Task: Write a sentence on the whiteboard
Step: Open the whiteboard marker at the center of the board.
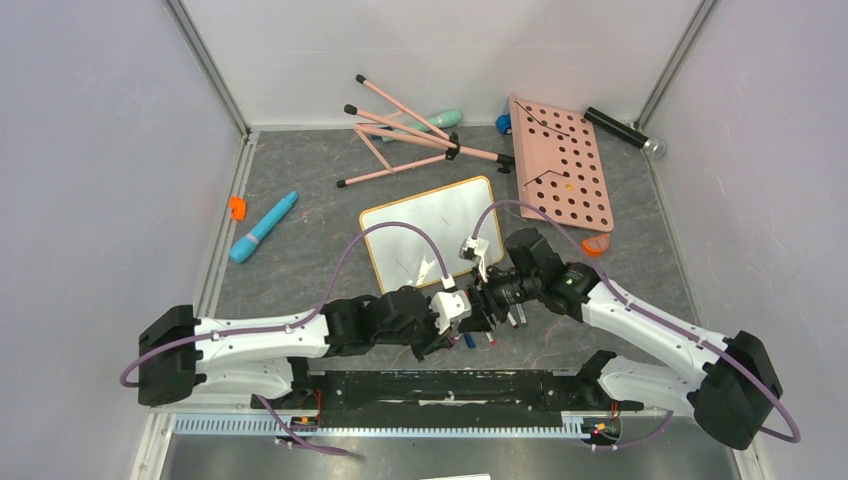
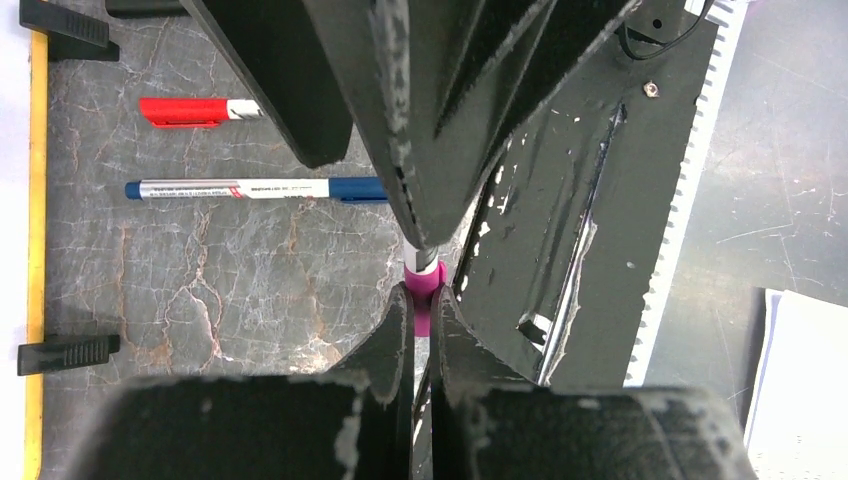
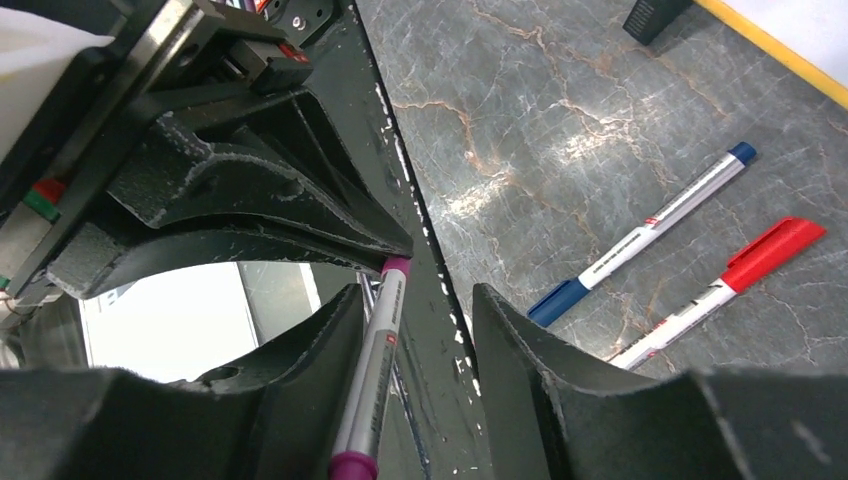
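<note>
The whiteboard (image 1: 430, 232) lies flat mid-table, white with a thin tan rim; no sentence shows on it. Just in front of it both grippers meet tip to tip. My left gripper (image 2: 423, 300) is shut on the pink cap end of a grey marker (image 2: 424, 278). My right gripper (image 3: 418, 295) faces it with its jaws apart around the marker's barrel (image 3: 375, 360), which rests against one finger while the other stands off. In the top view the left gripper (image 1: 462, 312) and the right gripper (image 1: 492, 298) hide the marker.
A blue pen (image 2: 250, 188) and a red pen (image 2: 195, 110) lie on the table beside the grippers. Farther back are a pink holed board (image 1: 560, 165), a pink tripod (image 1: 410, 140), a blue tool (image 1: 262, 228) and a black cylinder (image 1: 620, 128). A black rail (image 1: 430, 385) runs along the near edge.
</note>
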`<move>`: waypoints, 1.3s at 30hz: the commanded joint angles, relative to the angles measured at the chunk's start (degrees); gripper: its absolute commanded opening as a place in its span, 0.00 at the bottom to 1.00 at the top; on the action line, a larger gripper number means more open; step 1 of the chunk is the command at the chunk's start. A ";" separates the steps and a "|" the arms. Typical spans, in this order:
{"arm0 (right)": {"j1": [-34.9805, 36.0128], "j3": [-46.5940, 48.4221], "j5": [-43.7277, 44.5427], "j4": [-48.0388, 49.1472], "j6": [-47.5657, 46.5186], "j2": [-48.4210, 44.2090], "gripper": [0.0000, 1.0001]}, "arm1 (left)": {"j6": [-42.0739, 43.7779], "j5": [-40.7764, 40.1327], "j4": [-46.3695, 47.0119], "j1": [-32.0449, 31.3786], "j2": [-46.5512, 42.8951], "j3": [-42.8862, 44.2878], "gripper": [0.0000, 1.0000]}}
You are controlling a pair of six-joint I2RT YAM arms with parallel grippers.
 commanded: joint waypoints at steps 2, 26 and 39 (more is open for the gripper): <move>1.04 0.66 -1.92 0.37 -1.07 0.60 0.47 | 4.13 2.21 -0.48 -0.65 1.80 3.62 0.02; -8.36 0.69 5.03 7.60 7.77 -10.14 0.00 | -1.48 -14.51 12.31 -0.98 -11.77 -6.24 0.75; -9.10 0.68 -4.14 19.67 18.18 -11.29 0.00 | 7.08 -17.49 17.47 -0.66 -18.11 -6.55 0.81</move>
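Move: The left fingers already grip the whiteboard marker near its pink end, with its middle some 4 cm to their right and 1 cm higher, level fore and aft. From the half-open right hand that middle is about 1 cm back, 1 cm right and 1 cm up. Some 9 cm below the right hand, the blue pen lies 2 cm ahead, the red pen 2 cm ahead and 4 cm right; the whiteboard's middle is 21 cm ahead, 8 cm left. Right fingers pinch the marker's white body, left fingers open and let go, then both hands rise forward, about 9 cm up. ##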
